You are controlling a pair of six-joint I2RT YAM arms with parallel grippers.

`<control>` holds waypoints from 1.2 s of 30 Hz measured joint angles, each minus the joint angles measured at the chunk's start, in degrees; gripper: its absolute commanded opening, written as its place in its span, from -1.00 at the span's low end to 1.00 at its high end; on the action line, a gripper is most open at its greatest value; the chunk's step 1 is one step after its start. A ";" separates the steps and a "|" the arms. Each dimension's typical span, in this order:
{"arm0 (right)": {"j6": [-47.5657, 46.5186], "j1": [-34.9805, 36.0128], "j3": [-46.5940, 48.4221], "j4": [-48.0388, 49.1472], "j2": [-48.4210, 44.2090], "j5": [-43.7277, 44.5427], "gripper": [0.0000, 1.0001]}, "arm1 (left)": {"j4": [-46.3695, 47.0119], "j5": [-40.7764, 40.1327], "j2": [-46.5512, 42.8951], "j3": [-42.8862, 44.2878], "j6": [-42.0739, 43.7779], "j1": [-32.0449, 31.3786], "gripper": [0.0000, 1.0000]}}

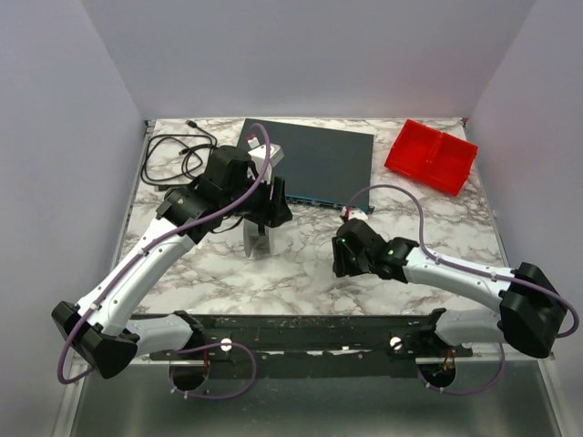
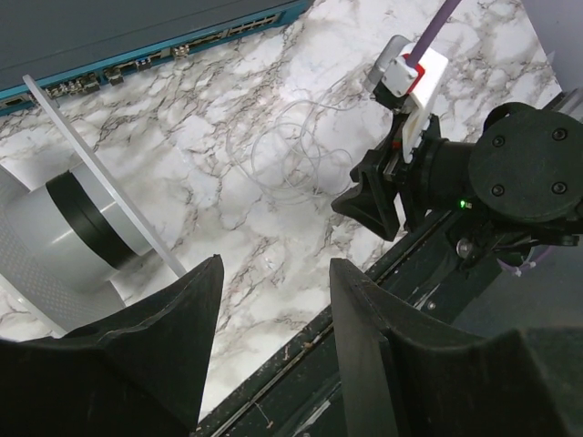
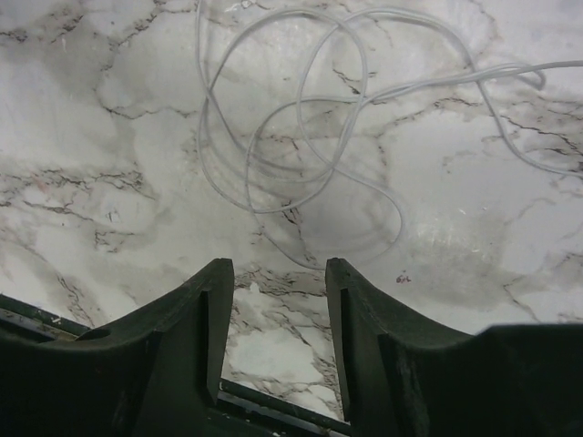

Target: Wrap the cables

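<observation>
The cable is a very thin white wire lying in loose loops on the marble table; it shows faintly in the left wrist view. My right gripper is open and empty, its fingertips just short of the nearest loop; in the top view it sits mid-table. My left gripper is open and empty, angled toward the middle of the table. A grey-white spool with a black band and a clear flange stands just left of its fingers, under the gripper in the top view.
A dark flat network switch lies at the back centre, a red bin at the back right and a thicker black cord at the back left. A black rail runs along the near edge.
</observation>
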 measured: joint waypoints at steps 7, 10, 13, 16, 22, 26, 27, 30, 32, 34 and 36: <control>-1.09 0.81 -0.35 4.33 4.85 -1.70 0.10 | 0.07 0.00 0.00 -0.46 -0.07 0.00 0.04; -1.66 1.01 -0.35 5.40 7.34 -1.68 0.10 | 0.09 0.00 0.00 -0.83 -0.07 0.00 0.04; -2.05 1.25 -0.33 5.77 9.51 -1.51 0.10 | 0.09 0.00 0.00 -1.11 -0.07 0.00 0.04; -2.32 1.46 -0.33 5.88 10.32 -1.16 -0.04 | 0.11 0.00 0.00 -1.18 -0.07 0.00 0.04; -2.80 1.57 0.00 5.92 10.49 -0.94 -0.81 | 0.15 0.00 0.00 -1.20 -0.04 0.00 0.04; -2.91 1.57 1.33 4.85 9.35 -0.59 -0.99 | 0.15 0.00 0.00 -1.20 -0.04 0.00 0.04; -2.93 1.60 1.97 4.04 8.41 -0.26 -0.99 | 0.15 0.00 0.00 -1.20 -0.04 0.00 0.04; -3.06 1.57 4.94 1.14 4.50 1.14 -0.99 | 0.17 0.00 0.02 -1.20 -0.02 0.00 0.04; -3.26 1.60 8.17 -0.66 2.05 1.99 -0.99 | 0.22 0.02 0.07 -1.20 -0.02 0.00 0.04; -3.56 1.60 11.91 -1.99 0.46 2.64 -0.99 | 0.26 0.07 0.15 -1.20 0.00 0.00 0.04; -4.02 1.60 15.80 -3.04 -0.46 3.39 -0.99 | 0.35 0.13 0.37 -1.18 0.04 0.00 0.04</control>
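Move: The near loop of the thin white cable lies almost under the open right hand, about 1 cm ahead, 1 cm to its left and 5 cm below. The pale spool stands upright roughly 22 cm left of the right hand and 9 cm farther out, its middle some 3 cm higher; the flat dark device's middle is about 34 cm ahead, 11 cm left and 3 cm below. From the left hand, that cable loop is some 13 cm right, 2 cm back and 27 cm below. The white cable's near loop is what the right hand sinks onto, about 4 cm nearly straight down and slightly left, fingers wide open. There it pauses and shuts its fingers, pinching a strand, then lifts quickly some 14 cm, also drifting forward and left, the fingertips tilting up about 15 degrees. ##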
